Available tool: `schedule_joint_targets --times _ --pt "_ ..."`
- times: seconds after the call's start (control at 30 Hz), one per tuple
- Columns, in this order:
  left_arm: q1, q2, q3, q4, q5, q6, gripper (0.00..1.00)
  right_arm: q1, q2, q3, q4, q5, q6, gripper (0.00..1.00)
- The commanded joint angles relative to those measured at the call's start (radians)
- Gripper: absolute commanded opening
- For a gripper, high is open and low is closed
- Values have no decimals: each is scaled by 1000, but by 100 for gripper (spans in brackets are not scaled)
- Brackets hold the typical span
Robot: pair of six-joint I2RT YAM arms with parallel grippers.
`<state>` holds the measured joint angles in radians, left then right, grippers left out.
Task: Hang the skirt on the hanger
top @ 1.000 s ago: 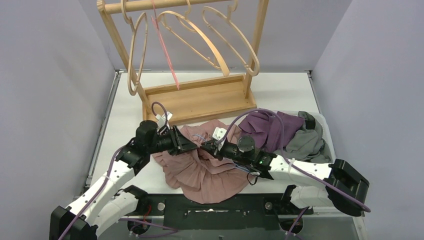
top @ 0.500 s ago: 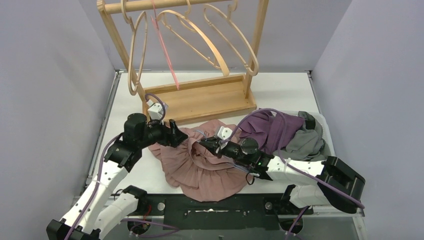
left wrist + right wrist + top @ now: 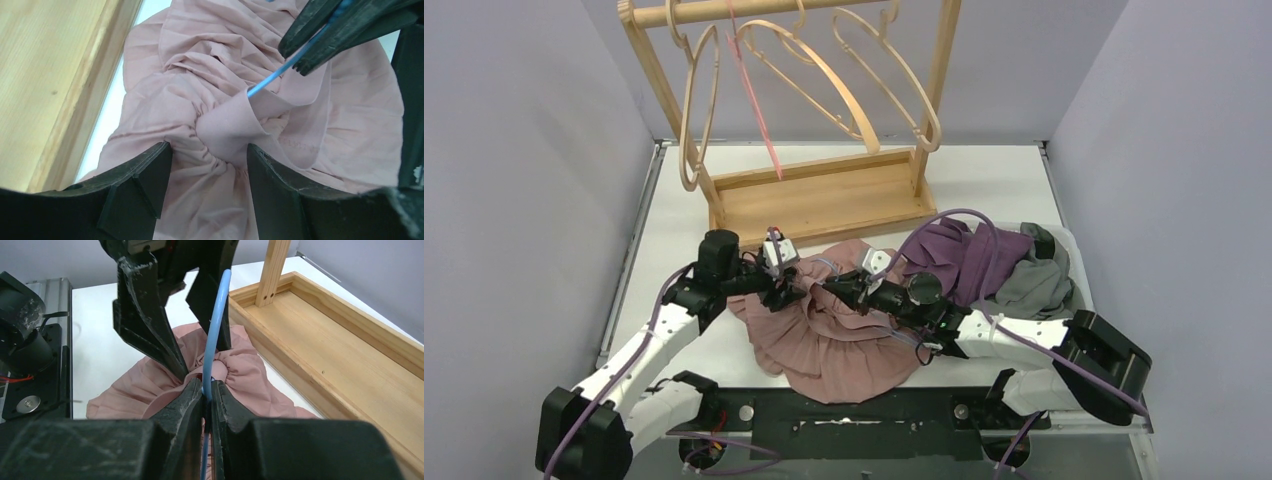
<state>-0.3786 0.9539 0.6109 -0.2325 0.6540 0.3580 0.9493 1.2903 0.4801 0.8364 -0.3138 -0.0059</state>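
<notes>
The pink skirt (image 3: 824,345) lies crumpled on the white table in front of the arms. My right gripper (image 3: 829,290) is shut on a thin blue hanger (image 3: 216,325), whose wire rises from between the jaws (image 3: 206,387) over the skirt's gathered waistband (image 3: 245,375). My left gripper (image 3: 792,285) faces it from the left. Its jaws stand open (image 3: 207,150) on either side of a bunched fold of the waistband (image 3: 225,127). In the left wrist view the blue hanger (image 3: 270,82) and the right gripper's fingertips (image 3: 320,35) sit just beyond that fold.
A wooden rack (image 3: 824,195) with several wooden hangers (image 3: 864,90) and a thin pink one (image 3: 759,100) stands behind the skirt. A purple garment (image 3: 974,255) and a grey one (image 3: 1039,285) lie heaped at the right.
My left gripper let go, drew back to the left, then returned to the waistband with its jaws open. The right gripper, still shut on the hanger, shifted slightly toward the rack.
</notes>
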Motion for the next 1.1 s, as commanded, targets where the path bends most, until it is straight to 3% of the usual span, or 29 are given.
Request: schedule_joint_targets --times 0.0,0.4,0.53,0.63,0.73,0.8,1.07 --pt "0 61 21 189 138 126 55 -11 -5 22 101 -45 13 0" --pt "-9 126 43 165 353 160 51 -25 28 79 91 -142 34 0" --pt "-25 141 43 135 363 185 50 -25 38 95 84 -169 40 0" --pt "-30 147 43 75 346 234 35 -24 35 97 87 -176 45 0" --pt "-36 136 43 60 335 252 3 -25 27 98 81 -175 51 0" --pt "-34 119 80 26 320 272 0 -24 12 97 60 -159 57 0" --pt "-22 -72 111 -104 135 301 0 -23 -183 112 -251 21 102 51"
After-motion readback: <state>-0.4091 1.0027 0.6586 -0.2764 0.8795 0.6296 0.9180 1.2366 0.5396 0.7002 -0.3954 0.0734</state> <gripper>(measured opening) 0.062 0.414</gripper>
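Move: For the left hand, half open beside the skirt, the waistband fold over the blue hanger lies about 4 cm to its right, 2 cm back and 1 cm lower. The right fingers' grip on the hanger is some 5 cm to its right, 2 cm back and 4 cm higher; the rack's tray is roughly 18 cm ahead, 4 cm right and 8 cm lower. From the right hand that fold sits about 2 cm left, level fore and aft, 4 cm below. The left fingers pinch the waistband fold at the hanger, after the hand eases about 3.5 cm right and 2.5 cm back, turning some 20 degrees clockwise; once shut, they start to lift. The right hand keeps hold of the hanger through a small drift back and left, then returns, rises about 1.5 cm and opens partway, letting go of the hanger. ##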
